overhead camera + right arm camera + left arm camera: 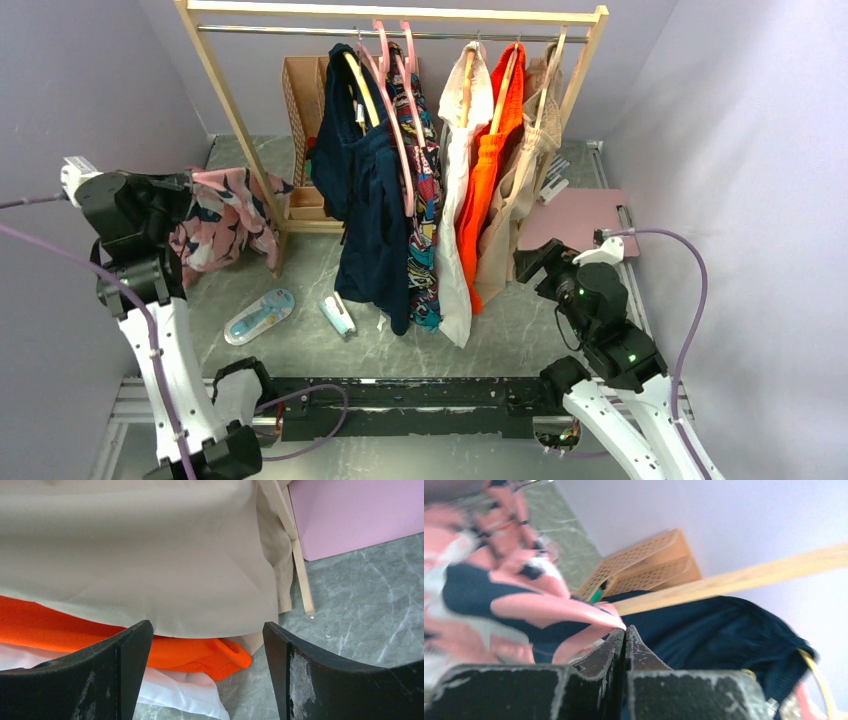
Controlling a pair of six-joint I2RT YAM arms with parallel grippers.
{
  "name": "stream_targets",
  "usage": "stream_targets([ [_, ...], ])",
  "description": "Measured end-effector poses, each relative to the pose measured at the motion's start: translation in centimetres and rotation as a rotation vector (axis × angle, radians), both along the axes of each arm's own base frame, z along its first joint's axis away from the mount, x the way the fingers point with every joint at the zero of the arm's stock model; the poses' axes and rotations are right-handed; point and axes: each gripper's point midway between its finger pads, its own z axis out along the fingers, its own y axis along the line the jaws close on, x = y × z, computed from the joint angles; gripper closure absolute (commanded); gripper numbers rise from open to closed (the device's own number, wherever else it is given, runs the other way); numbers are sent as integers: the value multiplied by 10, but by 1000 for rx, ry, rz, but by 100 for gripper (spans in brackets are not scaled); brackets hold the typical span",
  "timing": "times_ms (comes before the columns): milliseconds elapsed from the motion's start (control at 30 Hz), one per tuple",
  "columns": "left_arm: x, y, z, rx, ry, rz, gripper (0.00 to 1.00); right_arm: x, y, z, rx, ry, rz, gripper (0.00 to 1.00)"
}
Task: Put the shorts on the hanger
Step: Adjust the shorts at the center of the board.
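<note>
The shorts point(225, 215), pink with navy and white print, hang bunched at the left, beside the rack's left post. My left gripper point(188, 182) is shut on a fold of the shorts point(524, 605), and the pink cloth meets its closed tips point(625, 630). The pale-pink hanger point(398, 120) hangs by its hook from the metal rail, against the navy garment point(365, 220). My right gripper point(527, 262) stands open low on the right, facing the hems of the beige point(150, 555) and orange point(200, 655) garments, with nothing between its fingers point(207, 632).
The wooden rack point(240, 130) carries navy, multicolour point(425, 200), white point(455, 200), orange point(485, 170) and beige garments. A perforated wooden box point(300, 100) stands behind it. A pink board point(575, 220) lies at the right. A blue-white object point(258, 316) and a smaller one point(339, 316) lie on the floor.
</note>
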Motion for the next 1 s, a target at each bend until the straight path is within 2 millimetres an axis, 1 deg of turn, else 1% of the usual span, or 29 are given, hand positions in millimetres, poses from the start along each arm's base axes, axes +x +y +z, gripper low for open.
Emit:
stream_targets([
  [67, -10, -9, 27, 14, -59, -25, 93, 3, 1, -3, -11, 3, 2, 15],
  [100, -16, -17, 45, 23, -96, -52, 93, 5, 2, -5, -21, 11, 5, 15],
  [133, -21, -23, 58, 31, -124, -74, 93, 7, 3, -7, -30, 20, 8, 15],
  [200, -33, -40, 96, 59, -199, -135, 93, 9, 5, -10, -44, 31, 15, 15],
  [233, -42, -50, 121, 81, -252, -173, 93, 9, 5, -10, -48, 31, 21, 15],
  [267, -50, -58, 139, 101, -293, -200, 93, 8, 6, -9, -49, 27, 27, 15],
  [300, -62, -70, 163, 127, -349, -239, 93, 8, 6, -7, -46, 17, 32, 15],
  [367, -83, -92, 200, 166, -449, -312, 93, 5, 6, -2, -35, -8, 37, 15],
  [400, -97, -104, 216, 186, -505, -353, 93, 4, 6, 3, -26, -26, 42, 15],
  [467, -122, -126, 238, 210, -596, -430, 93, 1, 8, 9, -15, -50, 61, 15],
  [533, -143, -147, 247, 213, -660, -510, 93, -2, 11, 13, -13, -62, 87, 15],
  [567, -150, -154, 246, 205, -675, -543, 93, -4, 12, 16, -12, -67, 102, 15],
  [633, -157, -166, 235, 177, -675, -614, 93, -7, 16, 22, -10, -78, 133, 15],
  [700, -156, -171, 217, 139, -647, -658, 93, -14, 21, 32, -5, -100, 182, 15],
  [767, -150, -174, 191, 89, -596, -696, 93, -23, 26, 43, 4, -131, 236, 15],
  [867, -137, -178, 134, -7, -480, -750, 93, -42, 36, 62, 13, -181, 347, 16],
  [900, -132, -180, 110, -40, -431, -767, 93, -49, 39, 67, 15, -194, 385, 17],
  [933, -128, -181, 91, -66, -390, -774, 93, -56, 43, 72, 15, -207, 423, 17],
  [967, -122, -181, 62, -101, -326, -782, 93, -62, 46, 75, 17, -220, 462, 18],
  [1000, -118, -182, 41, -125, -278, -787, 93, -68, 50, 78, 17, -229, 498, 18],
])
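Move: Some 35 cm to the right of the left hand, 9 cm back and 32 cm below lies the centre of the board, where the held shorts are going. From this same hand the rack foot is 12 cm right and 6 cm ahead, the brush pack 8 cm right and 8 cm back, all down at board level; the navy trousers hang about 32 cm right, 8 cm ahead and 11 cm lower. From the open right hand that centre is about 29 cm left, level with it and 20 cm below. Swinging the still-pinched shorts up and over in an arc, the left hand whips back and right and up by about 24 cm, then plunges some 20 cm towards the board's centre while going slightly forward, turning clockwise about 45 degrees; its fingertips tip up, then partly down again. The open right hand, after a small dither, draws back, up and left, turning counter-clockwise towards the shorts. ##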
